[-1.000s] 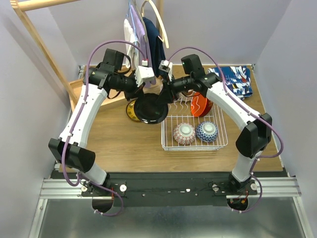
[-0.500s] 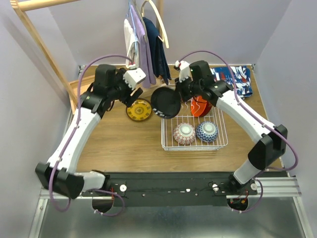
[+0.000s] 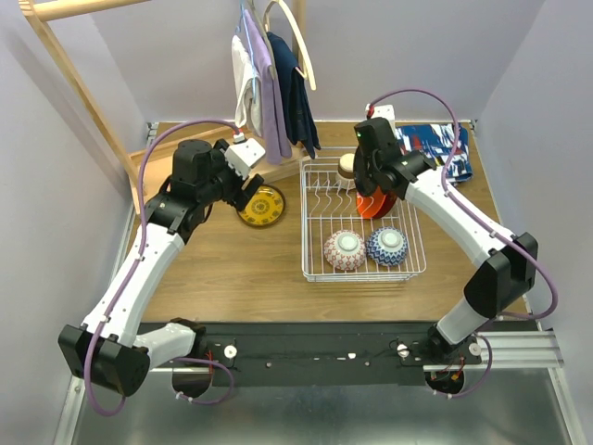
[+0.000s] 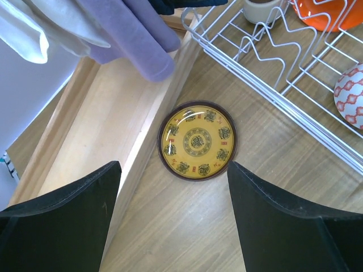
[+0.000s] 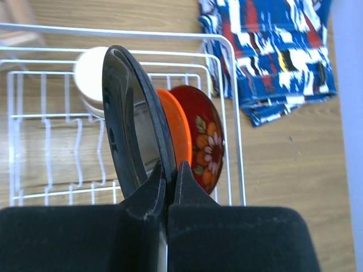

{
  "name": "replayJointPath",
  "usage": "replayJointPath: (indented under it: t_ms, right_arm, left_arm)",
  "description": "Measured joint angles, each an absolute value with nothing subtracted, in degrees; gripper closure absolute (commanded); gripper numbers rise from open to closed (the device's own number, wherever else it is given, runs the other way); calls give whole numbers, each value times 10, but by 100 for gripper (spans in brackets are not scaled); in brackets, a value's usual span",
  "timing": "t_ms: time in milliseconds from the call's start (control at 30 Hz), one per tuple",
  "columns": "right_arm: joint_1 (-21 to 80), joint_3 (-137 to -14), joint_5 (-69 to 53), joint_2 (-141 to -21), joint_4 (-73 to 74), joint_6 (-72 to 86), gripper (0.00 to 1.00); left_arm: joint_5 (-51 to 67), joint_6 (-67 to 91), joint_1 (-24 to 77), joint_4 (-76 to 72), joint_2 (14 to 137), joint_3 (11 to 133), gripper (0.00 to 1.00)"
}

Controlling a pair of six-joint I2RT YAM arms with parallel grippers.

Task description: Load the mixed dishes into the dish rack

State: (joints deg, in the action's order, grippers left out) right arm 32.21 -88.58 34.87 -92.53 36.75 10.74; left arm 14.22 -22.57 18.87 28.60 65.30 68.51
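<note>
My right gripper point(image 5: 170, 181) is shut on the rim of a black plate point(image 5: 133, 136). It holds the plate on edge over the back of the white wire dish rack point(image 3: 315, 269), right beside an upright orange plate point(image 5: 178, 133) and a red floral plate point(image 5: 205, 141). A grey-beige cup point(image 5: 91, 79) stands in the rack's back row. A pink bowl point(image 3: 345, 248) and a blue bowl point(image 3: 386, 246) lie in its front half. My left gripper point(image 4: 172, 170) is open and empty above the yellow-patterned plate point(image 4: 197, 140), which lies flat on the table left of the rack point(image 4: 266, 73).
A wooden frame base point(image 4: 96, 130) lies just left of the yellow plate, and hung clothes point(image 3: 273, 83) dangle over it. A blue-red patterned cloth point(image 5: 278, 51) lies behind the rack at the right. The table is walled in on three sides.
The black plate went from between both grippers to the right one alone, which carried it right over the rack. My left gripper drew back left, over the yellow plate.
</note>
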Motion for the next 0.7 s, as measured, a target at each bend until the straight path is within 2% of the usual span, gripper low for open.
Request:
replayJointPath:
  t_ms: [367,700]
  right_arm:
    - [321,-883,406,-963,401,154,99]
    - [309,-882,415,-988,409,174,99]
  left_arm:
    - [137,-225,189,281,629,628,14]
    - [87,-209,189,280,633,555,14]
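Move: The right hand holds the black plate; its rack slot lies about 6 cm ahead, 2 cm right and 14 cm below. Orange and red plates stand some 2 and 5 cm right of that slot; the beige cup is roughly 14 cm ahead and 4 cm left of the hand. From the left hand the yellow plate lies 14 cm ahead, 6 cm right, 25 cm below, the rack's left rail 12 cm right of and 3 cm nearer than that plate. Right lowers the pinched black plate about 5 cm, easing right beside orange; open left sinks 9 cm towards yellow. ##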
